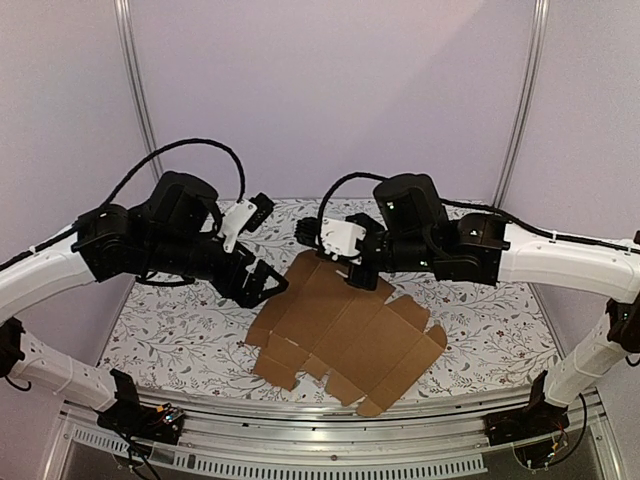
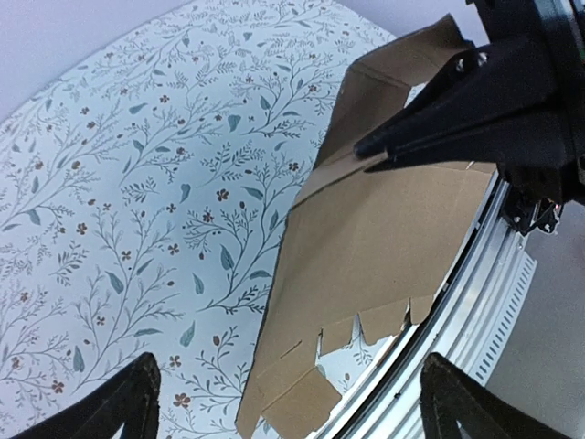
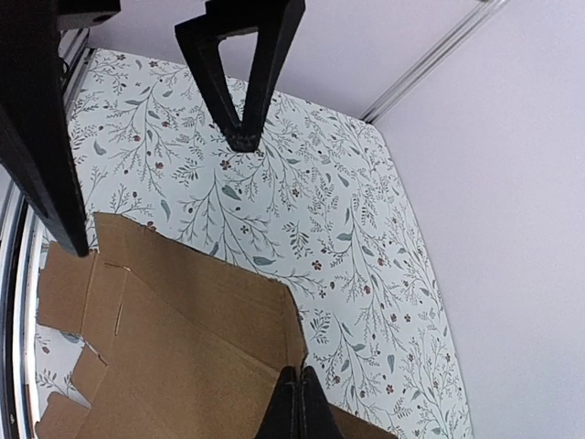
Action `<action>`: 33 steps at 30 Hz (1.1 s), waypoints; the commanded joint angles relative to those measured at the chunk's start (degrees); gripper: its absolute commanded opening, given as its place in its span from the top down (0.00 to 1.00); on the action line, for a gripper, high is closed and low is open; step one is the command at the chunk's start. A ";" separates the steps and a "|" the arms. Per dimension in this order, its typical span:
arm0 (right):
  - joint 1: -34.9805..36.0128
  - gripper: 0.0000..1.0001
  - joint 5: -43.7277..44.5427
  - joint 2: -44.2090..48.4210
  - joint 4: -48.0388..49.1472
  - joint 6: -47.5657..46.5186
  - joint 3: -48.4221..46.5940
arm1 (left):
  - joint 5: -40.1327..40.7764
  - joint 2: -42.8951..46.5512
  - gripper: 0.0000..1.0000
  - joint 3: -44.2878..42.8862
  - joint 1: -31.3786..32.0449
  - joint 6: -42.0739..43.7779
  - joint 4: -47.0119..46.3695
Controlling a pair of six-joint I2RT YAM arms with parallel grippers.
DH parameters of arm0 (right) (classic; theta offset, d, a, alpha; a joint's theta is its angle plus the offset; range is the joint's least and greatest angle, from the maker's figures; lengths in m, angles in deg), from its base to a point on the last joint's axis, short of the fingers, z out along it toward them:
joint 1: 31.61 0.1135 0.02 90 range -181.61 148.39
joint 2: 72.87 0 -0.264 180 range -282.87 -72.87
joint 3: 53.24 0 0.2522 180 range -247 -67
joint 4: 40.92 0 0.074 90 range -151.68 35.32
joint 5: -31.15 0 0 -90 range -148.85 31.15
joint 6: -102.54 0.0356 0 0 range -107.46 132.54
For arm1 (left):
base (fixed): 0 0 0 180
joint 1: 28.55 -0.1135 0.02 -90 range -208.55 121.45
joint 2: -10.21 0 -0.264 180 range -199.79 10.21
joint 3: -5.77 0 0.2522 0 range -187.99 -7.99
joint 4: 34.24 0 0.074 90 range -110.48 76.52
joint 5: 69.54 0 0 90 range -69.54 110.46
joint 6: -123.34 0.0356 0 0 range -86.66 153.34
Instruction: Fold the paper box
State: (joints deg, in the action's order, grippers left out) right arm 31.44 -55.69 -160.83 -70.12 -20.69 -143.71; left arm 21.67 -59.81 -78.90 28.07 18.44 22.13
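The paper box point(image 1: 345, 335) lies as a flat brown die-cut sheet in the middle of the table, tabbed flaps toward the near edge. My right gripper point(image 1: 357, 276) is shut on the sheet's far edge and holds that part raised. In the right wrist view its fingertips point(image 3: 297, 407) pinch the cardboard point(image 3: 183, 338) at a flap corner. My left gripper point(image 1: 263, 284) hangs open by the sheet's far left edge, holding nothing. In the left wrist view its gripper point(image 2: 291, 366) is spread wide above the sheet point(image 2: 384, 238), and the right gripper point(image 2: 377, 149) pinches a crease.
A floral tablecloth point(image 1: 170, 330) covers the table. A metal rail point(image 1: 320, 440) runs along the near edge, close to the sheet's tabs. Lilac walls and two metal posts point(image 1: 135, 80) close off the back and sides.
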 commanded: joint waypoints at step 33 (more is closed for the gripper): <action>-2.45 1.00 17.90 21.66 5.59 44.01 10.78 | -11.88 12.39 0.05 38.68 -18.15 -26.99 -49.33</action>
State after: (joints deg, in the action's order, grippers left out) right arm 29.23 -35.39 -141.29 -66.49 19.68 -133.64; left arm 13.43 -45.50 -40.98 11.94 -7.24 -20.80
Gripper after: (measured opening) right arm 0.005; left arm 0.956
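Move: The right hand already pinches the far edge of the unfolded paper box, whose middle lies about 12 cm back, 1 cm right and 9 cm below it. The box's near-left flap is some 20 cm back, 17 cm left and 15 cm below that hand. From the open left hand, the box's middle is about 20 cm right, 5 cm back and 8 cm below. Right hand swings the pinched box about 11 cm right, up and clockwise; open left goes left, then down. ##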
